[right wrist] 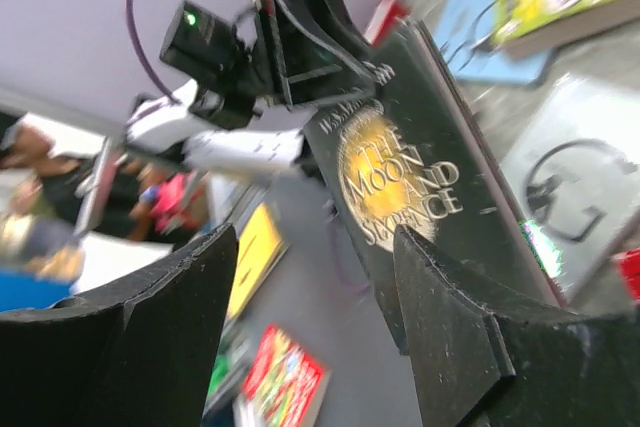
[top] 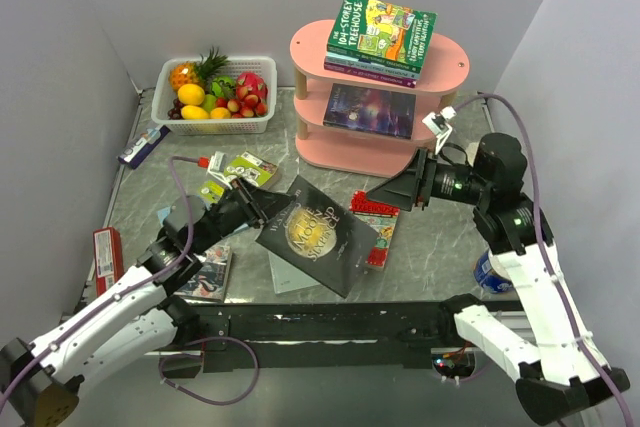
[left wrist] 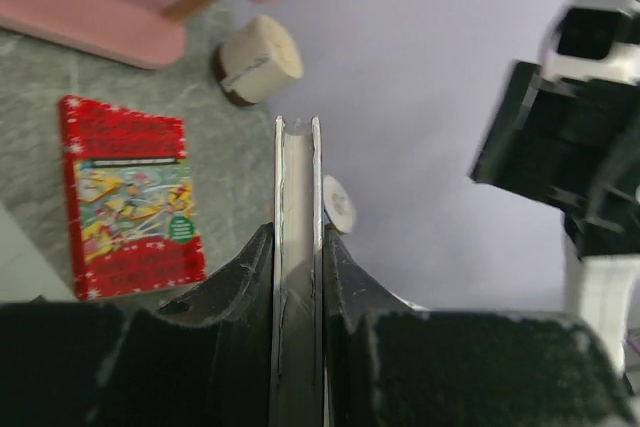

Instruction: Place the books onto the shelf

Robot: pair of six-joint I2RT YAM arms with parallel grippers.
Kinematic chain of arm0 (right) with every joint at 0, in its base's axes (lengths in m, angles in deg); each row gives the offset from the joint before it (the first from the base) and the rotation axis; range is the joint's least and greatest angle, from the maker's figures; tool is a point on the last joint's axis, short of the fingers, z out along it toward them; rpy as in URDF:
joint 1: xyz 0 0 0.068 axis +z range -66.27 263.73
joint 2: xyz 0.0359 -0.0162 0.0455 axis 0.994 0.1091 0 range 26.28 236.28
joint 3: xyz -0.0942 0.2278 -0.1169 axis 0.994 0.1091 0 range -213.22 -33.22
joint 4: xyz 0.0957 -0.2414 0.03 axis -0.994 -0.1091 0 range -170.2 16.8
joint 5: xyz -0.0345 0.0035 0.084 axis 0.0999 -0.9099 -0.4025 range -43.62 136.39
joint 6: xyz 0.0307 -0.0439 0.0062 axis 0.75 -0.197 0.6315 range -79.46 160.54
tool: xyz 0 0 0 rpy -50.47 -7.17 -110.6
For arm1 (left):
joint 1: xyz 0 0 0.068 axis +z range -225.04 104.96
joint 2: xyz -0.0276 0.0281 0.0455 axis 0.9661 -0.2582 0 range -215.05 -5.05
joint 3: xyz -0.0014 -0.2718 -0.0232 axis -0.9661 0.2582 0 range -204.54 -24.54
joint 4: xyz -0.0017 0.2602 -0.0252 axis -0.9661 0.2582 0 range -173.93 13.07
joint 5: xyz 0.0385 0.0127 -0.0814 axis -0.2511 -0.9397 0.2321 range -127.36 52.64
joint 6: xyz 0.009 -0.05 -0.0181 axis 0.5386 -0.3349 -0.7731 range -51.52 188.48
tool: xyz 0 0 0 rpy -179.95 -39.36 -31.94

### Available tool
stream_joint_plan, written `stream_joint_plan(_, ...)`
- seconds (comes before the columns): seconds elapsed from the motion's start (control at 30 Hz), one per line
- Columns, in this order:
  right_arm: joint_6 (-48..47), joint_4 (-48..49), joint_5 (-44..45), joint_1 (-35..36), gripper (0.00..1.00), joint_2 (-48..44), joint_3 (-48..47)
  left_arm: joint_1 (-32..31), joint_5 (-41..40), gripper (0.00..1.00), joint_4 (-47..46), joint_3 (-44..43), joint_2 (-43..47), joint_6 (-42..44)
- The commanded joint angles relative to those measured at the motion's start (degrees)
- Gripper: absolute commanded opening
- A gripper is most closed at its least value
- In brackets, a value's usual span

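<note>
A black book, "The Moon and Sixpence", is tilted up over the table's middle. My left gripper is shut on its left edge; the left wrist view shows the book's edge clamped between my jaws. My right gripper stands open just right of the book, holding nothing; its wrist view shows the cover past my open gripper. A red book lies flat below that gripper. The pink shelf carries Treehouse books on its top tier and a dark galaxy book on the middle tier.
A white fruit basket stands at the back left. Green-and-white books and another book lie near my left arm. A pale book lies under the black one. A red box, a blue-white carton and a blue can sit by the edges.
</note>
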State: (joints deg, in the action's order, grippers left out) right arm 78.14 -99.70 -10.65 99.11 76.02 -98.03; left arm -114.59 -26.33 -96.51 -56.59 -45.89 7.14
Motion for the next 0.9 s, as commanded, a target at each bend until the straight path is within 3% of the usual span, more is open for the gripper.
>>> stream_joint_plan(0.0, -2.4, 2.1, 12.1, -0.3, 0.71, -4.1, 1.5, 1.5, -3.7, 0.01, -9.5, -3.3, -1.1, -8.7)
stream_joint_plan(0.2, 2.5, 7.2, 14.6, -0.3, 0.72, -11.1, 12.1, 2.6, -8.3, 0.01, -9.6, -5.8, -2.8, -12.9)
stream_joint_plan(0.43, 22.8, 30.5, 14.9, -0.3, 0.76, -20.5, 34.9, 4.7, -10.9, 0.01, -16.2, -4.9, -3.2, -18.2)
stream_joint_plan(0.63, 29.5, 37.9, 11.3, -0.3, 0.79, -19.9, 39.8, 5.6, -9.7, 0.01, -19.3, -7.4, -6.4, -18.6)
stream_joint_plan(0.87, 37.0, 52.5, 6.9, -0.3, 0.74, -16.1, 44.1, 5.6, -9.3, 0.01, -22.0, -6.7, -8.4, -20.0)
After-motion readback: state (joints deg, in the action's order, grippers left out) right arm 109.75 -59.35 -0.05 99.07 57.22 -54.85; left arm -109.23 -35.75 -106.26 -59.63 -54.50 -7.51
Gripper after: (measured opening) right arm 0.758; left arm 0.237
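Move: Below the right hand's open fingers, the black book held by the left hand has its middle about 11 cm to the left, 4 cm back and 10 cm down; the red book lies on the table some 7 cm ahead, 2 cm to the right and 28 cm down. From the left hand, the middle shelf is roughly 25 cm ahead, 19 cm right and 8 cm below, while the grey book lies nearly straight beneath, about 2 cm ahead, 2 cm right and 23 cm down. Keeping its pinch on the black book's left side, the left hand carries it forward about 6 cm towards the shelf, dipping slightly and then rising, while turning counter-clockwise and rolling the book's right side up. The right hand, fingers still wide, sinks some 11 cm to the book's free right end, tipping down and rolling its left side up; its grip hasn't closed. ##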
